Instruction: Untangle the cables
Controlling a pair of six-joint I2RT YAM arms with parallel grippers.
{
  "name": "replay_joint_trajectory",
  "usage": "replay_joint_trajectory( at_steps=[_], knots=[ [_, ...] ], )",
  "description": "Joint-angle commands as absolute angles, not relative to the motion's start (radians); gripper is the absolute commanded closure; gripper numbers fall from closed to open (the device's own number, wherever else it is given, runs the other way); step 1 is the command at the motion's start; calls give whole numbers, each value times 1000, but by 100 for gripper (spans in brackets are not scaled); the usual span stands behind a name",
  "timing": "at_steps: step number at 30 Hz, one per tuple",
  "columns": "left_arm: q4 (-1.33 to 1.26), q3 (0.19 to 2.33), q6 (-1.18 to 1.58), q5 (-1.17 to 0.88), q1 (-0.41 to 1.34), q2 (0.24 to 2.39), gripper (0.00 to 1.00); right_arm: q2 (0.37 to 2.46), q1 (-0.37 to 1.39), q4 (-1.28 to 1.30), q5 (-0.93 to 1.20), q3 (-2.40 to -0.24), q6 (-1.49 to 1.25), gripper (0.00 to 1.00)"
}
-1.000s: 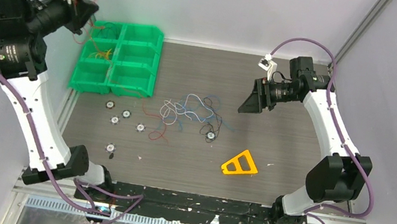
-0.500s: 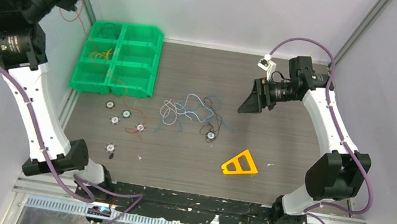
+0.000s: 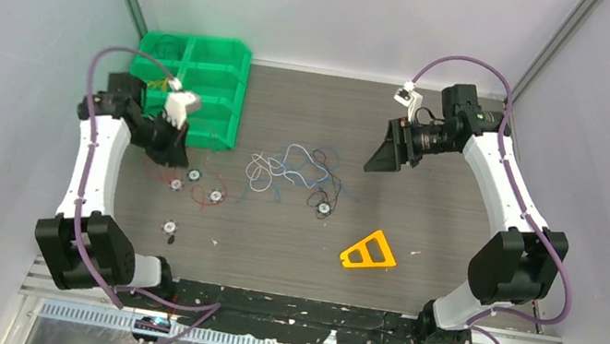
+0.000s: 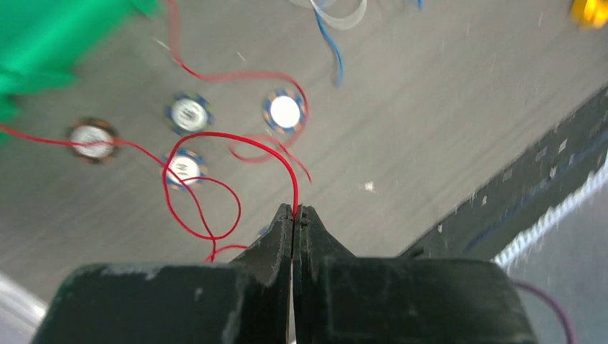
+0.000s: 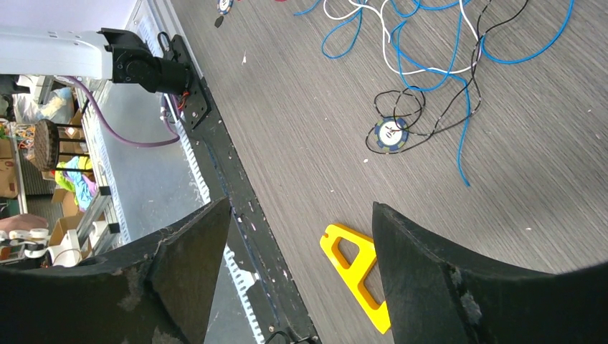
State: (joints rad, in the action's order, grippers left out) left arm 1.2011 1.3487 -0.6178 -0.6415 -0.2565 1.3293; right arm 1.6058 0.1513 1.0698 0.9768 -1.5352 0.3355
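A loose tangle of thin white, blue and black cables lies in the middle of the table. In the right wrist view one black strand ends at a small round disc. My left gripper is well above the table beside the green bins. It is shut on a red cable, pinched at its tips. That cable loops back over the table between other discs. My right gripper hangs above the table right of the tangle, open and holding nothing.
A green tray of bins stands at the back left with thin wires in some compartments. Several small discs lie scattered on the left half. A yellow triangular piece lies near the front right. A black rail runs along the near edge.
My left arm has swung down from high beside the left wall toward the table next to the green bins, bringing the red cable with it. The right arm has stayed put.
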Motion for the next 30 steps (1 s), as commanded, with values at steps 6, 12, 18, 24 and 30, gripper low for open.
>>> replay_joint_trajectory(
  at_steps=[6, 12, 18, 24, 30],
  knots=[
    [1071, 1153, -853, -541, -136, 1408, 100, 1598, 157, 1057, 984, -1536, 335, 22],
    [1020, 1144, -1004, -466, -69, 1532, 79, 1592, 158, 1060, 976, -1514, 337, 22],
    [994, 1138, -1132, -399, -18, 1614, 46, 1587, 157, 1060, 967, -1508, 332, 22],
    [966, 1127, -1188, -368, 6, 1653, 2, 1574, 156, 1060, 955, -1489, 332, 22],
    [827, 1041, -1168, -284, 56, 1658, 1, 1572, 158, 1060, 945, -1487, 330, 22]
  ],
)
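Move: The left hand already holds the red cable in shut fingers, its loops hanging; the clear spot where it goes is almost straight below, about 20 cm down and 1 cm ahead and to the right. At table height, the right chip lies about 5 cm to the hand's right and level with it, the far chip 5 cm ahead and 2 cm left, the left chip 2 cm ahead and 7 cm left. From the right hand that spot is some 54 cm left, 5 cm back and 23 cm down. The left hand goes down about 16 cm with the red cable towards the table among the chips, fast at first and easing later, drawing back some 2.5 cm at the start and then creeping about 4 cm forward again. On the way down the wrist turns clockwise by roughly 40 degrees and rolls its left side up, while the fingers go from shut to wide open and let go of the cable just above the table. ##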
